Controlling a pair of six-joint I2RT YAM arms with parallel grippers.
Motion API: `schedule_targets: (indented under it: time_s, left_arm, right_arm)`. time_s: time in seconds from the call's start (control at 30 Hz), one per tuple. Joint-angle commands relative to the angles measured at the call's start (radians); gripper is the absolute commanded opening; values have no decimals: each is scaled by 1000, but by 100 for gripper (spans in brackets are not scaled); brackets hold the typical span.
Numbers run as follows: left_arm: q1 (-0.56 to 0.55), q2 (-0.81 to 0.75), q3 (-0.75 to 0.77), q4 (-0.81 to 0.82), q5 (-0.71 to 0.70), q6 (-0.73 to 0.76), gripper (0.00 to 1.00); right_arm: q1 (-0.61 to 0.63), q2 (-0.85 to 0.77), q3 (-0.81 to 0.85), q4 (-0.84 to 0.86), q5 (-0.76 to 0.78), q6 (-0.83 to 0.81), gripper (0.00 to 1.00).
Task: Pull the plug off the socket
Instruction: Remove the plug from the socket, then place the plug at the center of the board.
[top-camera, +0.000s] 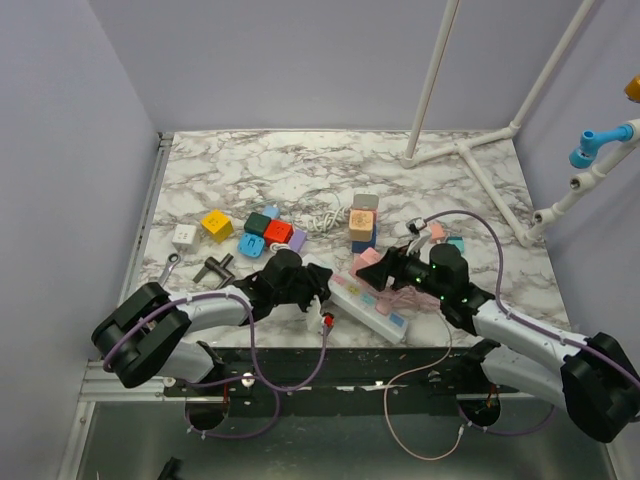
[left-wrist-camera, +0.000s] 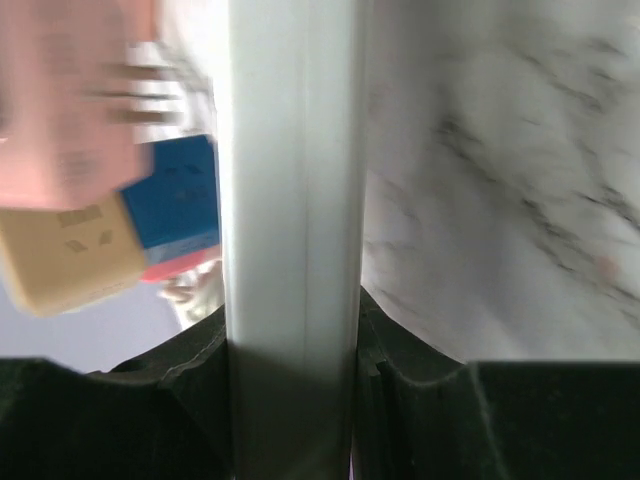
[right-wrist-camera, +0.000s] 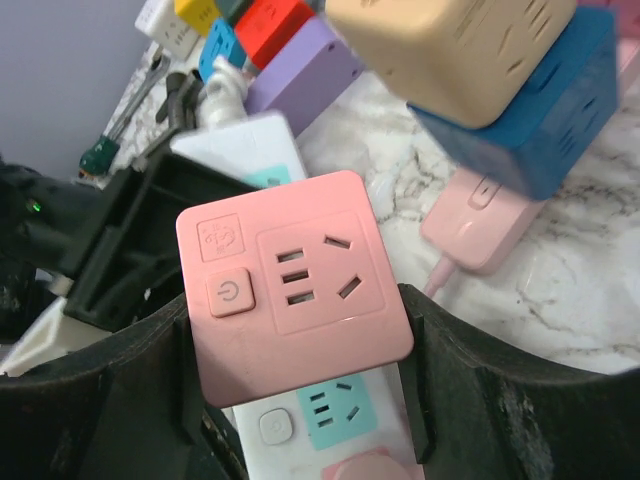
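A white power strip, the socket (top-camera: 372, 306), lies at an angle near the table's front edge. My left gripper (top-camera: 322, 284) is shut on its left end; in the left wrist view the strip (left-wrist-camera: 295, 200) fills the gap between both jaws (left-wrist-camera: 295, 400). A pink cube plug (right-wrist-camera: 290, 290) sits over the strip (right-wrist-camera: 320, 430), and my right gripper (right-wrist-camera: 300, 370) is shut on its two sides. In the left wrist view the pink plug (left-wrist-camera: 70, 100) shows blurred metal prongs (left-wrist-camera: 145, 95) between it and the strip. From above, the plug (top-camera: 368, 258) lies at the right gripper (top-camera: 385, 268).
A beige cube (top-camera: 362, 222) is stacked on a blue one (top-camera: 363, 241) just behind the strip. A flat pink adaptor (right-wrist-camera: 480, 215) with its cord lies beside them. Coloured cubes (top-camera: 270, 232), a white cube (top-camera: 184, 235) and tools (top-camera: 215, 268) lie at the left. White pipes (top-camera: 470, 150) stand back right.
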Motion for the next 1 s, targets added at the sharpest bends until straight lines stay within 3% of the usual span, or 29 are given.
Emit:
schedule_targets:
  time_s: [0.0, 0.27, 0.47, 0.57, 0.7, 0.97]
  left_arm:
    - [9, -31, -33, -159, 11, 119, 0]
    - [9, -20, -18, -165, -20, 101, 0]
    - [8, -7, -16, -129, -51, 70, 0]
    - [10, -9, -11, -114, -66, 48, 0]
    - [10, -20, -12, -94, -74, 25, 0]
    - [9, -32, -5, -97, -90, -3, 0]
  right_arm:
    - [-8, -42, 55, 49, 49, -5, 1]
    - [-9, -95, 67, -21, 135, -29, 1]
    - [-79, -136, 146, -198, 430, 31, 1]
    - [-176, -84, 229, -331, 538, 92, 1]
    - [-321, 80, 326, -489, 543, 164, 1]
    - [-334, 243, 417, -555, 706, 190, 1]
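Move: The pink plug is already out of the socket strip and in the right hand's fingers. The bare spot it is taken to is about 12 cm ahead, 18 to the right and 11 below. The coral plug lies some 15 ahead and 20 right, the teal plug about 12 ahead and 26 right. The tan-and-blue stack stands about 10 ahead, 1 left; the strip's middle is 7 back, 1 right. From the left hand, the spot is about 11 ahead, 29 right. The pink plug, still pinched in the right fingers, goes up a little from over the strip, then swings fast to the right and forward, some 20 cm in all, the hand turning about 50 degrees clockwise. It then sinks about 7 cm from its peak towards bare table beside the coral plug, fingers tipping down. The left hand keeps its grip on the strip, dips 2 cm and stays. ##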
